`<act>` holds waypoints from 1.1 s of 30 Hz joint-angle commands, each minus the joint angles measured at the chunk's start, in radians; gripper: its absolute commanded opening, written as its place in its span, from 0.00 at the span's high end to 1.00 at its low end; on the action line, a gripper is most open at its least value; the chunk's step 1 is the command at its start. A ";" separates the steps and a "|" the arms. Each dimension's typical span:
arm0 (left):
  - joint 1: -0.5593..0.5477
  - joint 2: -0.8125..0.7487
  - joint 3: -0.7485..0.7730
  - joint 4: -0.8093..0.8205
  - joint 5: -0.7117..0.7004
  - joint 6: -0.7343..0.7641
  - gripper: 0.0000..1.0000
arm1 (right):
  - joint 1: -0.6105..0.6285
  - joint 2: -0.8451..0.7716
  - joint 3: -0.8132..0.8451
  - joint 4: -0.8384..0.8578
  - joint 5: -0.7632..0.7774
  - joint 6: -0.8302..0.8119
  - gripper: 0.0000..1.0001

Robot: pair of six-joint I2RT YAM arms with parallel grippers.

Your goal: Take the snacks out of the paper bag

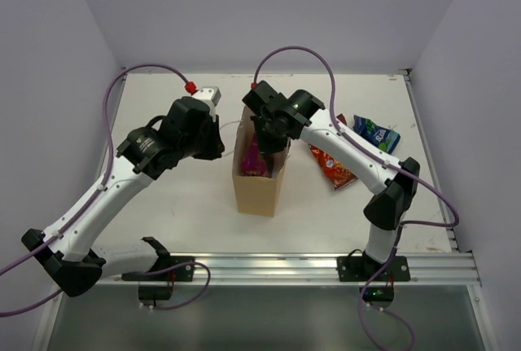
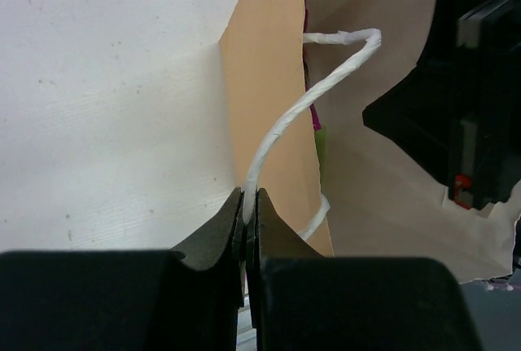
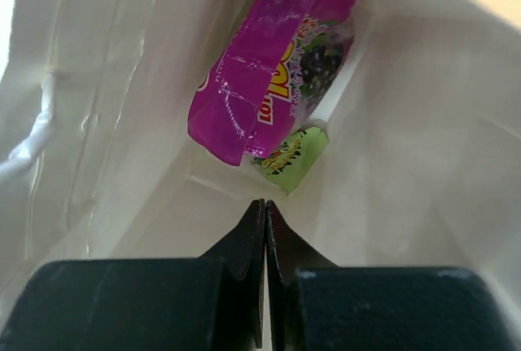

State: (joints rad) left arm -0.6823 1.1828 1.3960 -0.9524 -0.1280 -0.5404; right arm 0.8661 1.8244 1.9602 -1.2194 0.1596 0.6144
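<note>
The tan paper bag [image 1: 259, 186] stands upright mid-table. My left gripper [image 1: 220, 144] is at its left rim, shut on the bag's white cord handle [image 2: 309, 107], which is pinched between the jaws [image 2: 250, 198]. My right gripper [image 1: 265, 144] points down into the bag's mouth. It is shut [image 3: 265, 204] with nothing between its fingers, just short of the snacks inside. Those are a magenta packet [image 3: 260, 66] leaning on the bag's far wall and a small green packet [image 3: 295, 158] under it. A red-orange chip bag [image 1: 332, 168] and a blue packet [image 1: 376, 133] lie on the table to the right.
The bag's pale inner walls [image 3: 122, 82] close in around my right gripper. White walls border the table on the left, back and right. A metal rail [image 1: 285, 268] carrying both arm bases runs along the near edge.
</note>
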 commanded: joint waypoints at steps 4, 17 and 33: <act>0.000 0.037 0.072 -0.008 -0.038 -0.013 1.00 | 0.014 0.015 -0.003 0.000 -0.055 -0.056 1.00; 0.000 -0.054 -0.020 -0.016 -0.102 -0.084 1.00 | 0.016 -0.051 -0.167 0.060 -0.114 -0.016 1.00; -0.002 -0.020 0.017 -0.013 -0.062 -0.061 1.00 | 0.094 -0.042 -0.171 0.063 -0.109 0.019 1.00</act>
State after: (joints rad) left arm -0.6819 1.1530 1.3830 -0.9745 -0.1925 -0.6018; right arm 0.9550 1.8256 1.7931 -1.1782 0.0597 0.6098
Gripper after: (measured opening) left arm 0.053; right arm 0.008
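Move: The right hand, fingers shut, is just inside the open paper bag. The purple snack pack lies about 7 cm ahead of it, 4 cm left and some 16 cm lower, with the small green pack about 4 cm ahead, 2 cm left and 18 cm down. The bag's near rim is roughly 8 cm back, straight behind and about level. From the left hand, which pinches a white handle, the purple pack lies some 8 cm ahead, 10 cm right and 21 cm down. The right hand sinks about 5 cm deeper into the bag, already drawing back and tipping its shut fingers some 10 degrees steeper, then slides back level with a little left, ending about 5 cm nearer the robot, by the bag's near wall and with the packs now ahead of it. The left hand keeps its pinch on the white handle, makes a small forward-and-back sway and ends about 1.5 cm to the left, turned slightly counter-clockwise. ##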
